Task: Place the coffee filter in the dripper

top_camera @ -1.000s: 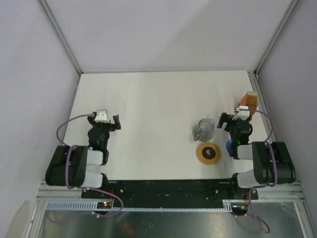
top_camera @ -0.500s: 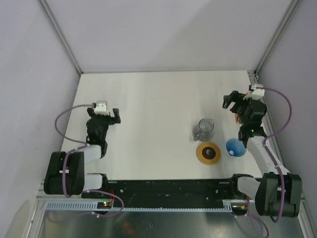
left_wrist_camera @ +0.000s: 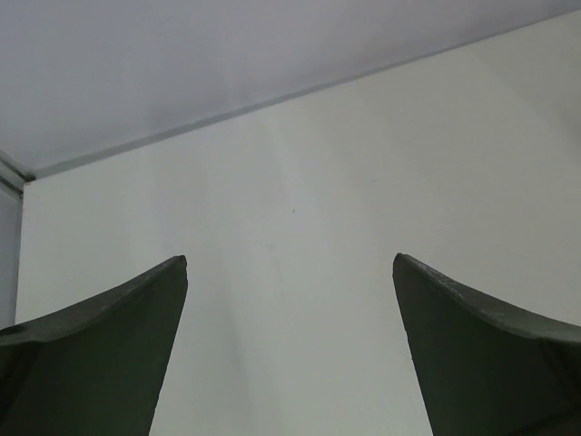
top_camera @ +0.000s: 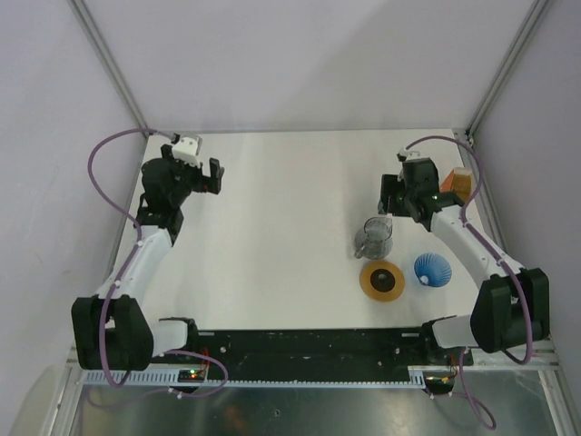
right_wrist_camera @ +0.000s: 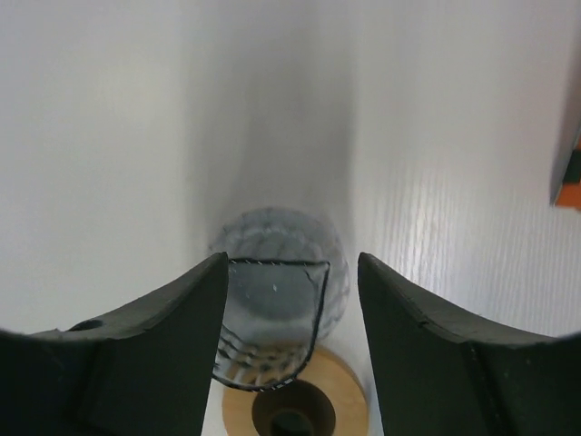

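The coffee filter (top_camera: 457, 184) is a tan-orange piece at the far right table edge, partly hidden by my right arm; its edge shows in the right wrist view (right_wrist_camera: 570, 173). The blue ribbed dripper (top_camera: 433, 270) stands near the right, in front of the filter. My right gripper (top_camera: 397, 205) hovers over the glass jug (top_camera: 374, 236), left of the filter. Its jaws are open and hold nothing. In the right wrist view the jug (right_wrist_camera: 272, 309) sits between the right gripper's (right_wrist_camera: 292, 259) fingers (right_wrist_camera: 436, 345). My left gripper (top_camera: 195, 173) is open and empty at the far left (left_wrist_camera: 290, 259).
A flat amber disc (top_camera: 382, 279) with a dark centre hole lies just in front of the jug, left of the dripper, and shows in the right wrist view (right_wrist_camera: 295, 409). Grey walls close the table at the back and both sides.
Both arms have unfolded from near their bases. The right gripper swung far right, then left over the jug, its jaws narrowing. The left gripper rose and moved toward the back wall.
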### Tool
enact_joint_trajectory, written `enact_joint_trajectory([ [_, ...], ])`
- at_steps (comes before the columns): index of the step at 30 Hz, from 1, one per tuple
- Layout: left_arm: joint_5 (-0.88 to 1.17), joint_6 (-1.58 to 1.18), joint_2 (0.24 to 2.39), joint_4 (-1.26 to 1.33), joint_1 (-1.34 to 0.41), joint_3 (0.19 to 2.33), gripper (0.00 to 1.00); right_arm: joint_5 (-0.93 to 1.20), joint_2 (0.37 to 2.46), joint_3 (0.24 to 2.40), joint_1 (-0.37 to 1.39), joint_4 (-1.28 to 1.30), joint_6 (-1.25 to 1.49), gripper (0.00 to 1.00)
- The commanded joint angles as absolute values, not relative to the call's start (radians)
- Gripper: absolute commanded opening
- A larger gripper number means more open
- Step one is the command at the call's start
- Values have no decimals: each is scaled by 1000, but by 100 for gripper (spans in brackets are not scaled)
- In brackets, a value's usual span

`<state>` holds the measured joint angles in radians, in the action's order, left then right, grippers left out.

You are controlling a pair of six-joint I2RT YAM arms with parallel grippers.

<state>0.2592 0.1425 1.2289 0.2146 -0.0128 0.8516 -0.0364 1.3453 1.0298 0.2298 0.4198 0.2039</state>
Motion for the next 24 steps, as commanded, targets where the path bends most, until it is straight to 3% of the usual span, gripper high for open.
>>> enact_joint_trajectory([
  [1, 335, 203, 1182, -52, -14, 876, 100, -83, 1401, 1091, 251, 591, 181, 63],
  [5, 340, 195, 1188, -95, -14, 879, 99, -102, 1459, 1098, 259, 639, 160, 52],
  [7, 343, 188, 1192, -103, -14, 884, 99, -75, 1486, 1098, 266, 651, 157, 41],
  [11, 348, 186, 1205, -107, -14, 894, 99, -70, 1522, 1105, 306, 632, 166, 7],
  [12, 345, 186, 1208, -107, -14, 897, 99, -90, 1523, 1114, 319, 618, 175, 4],
  [17, 342, 186, 1224, -107, -14, 903, 100, -186, 1565, 1218, 443, 537, 212, 0],
  [24, 318, 198, 1226, -116, -14, 907, 100, -114, 1861, 1534, 571, 562, 211, 0],
])
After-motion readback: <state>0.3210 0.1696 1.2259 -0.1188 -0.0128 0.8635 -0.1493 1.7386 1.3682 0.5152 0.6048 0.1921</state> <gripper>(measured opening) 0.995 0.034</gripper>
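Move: The glass carafe the right hand goes for stands about 7 cm back, 3 cm to its left and some 11 cm below. The brown ring with the black centre lies roughly 11 cm nearer the robot than the carafe and 2 cm to the right of it; the blue ribbed cup is about 14 cm back and 12 cm right of the hand, the orange box about 6 cm ahead and 18 cm right. From the left hand the carafe lies some 42 cm right, 11 cm back and 20 cm below. Down about 7 cm and a little back, tipping fingers-down by nearly 20 degrees, the right hand closes its fingers to pinch the right-hand wall of the carafe at the rim. It then swings some 10 cm left and 5 cm forward, rising slightly and turning counter-clockwise, taking the carafe along. Meanwhile the open, empty left hand sinks and draws back, tipping down. ##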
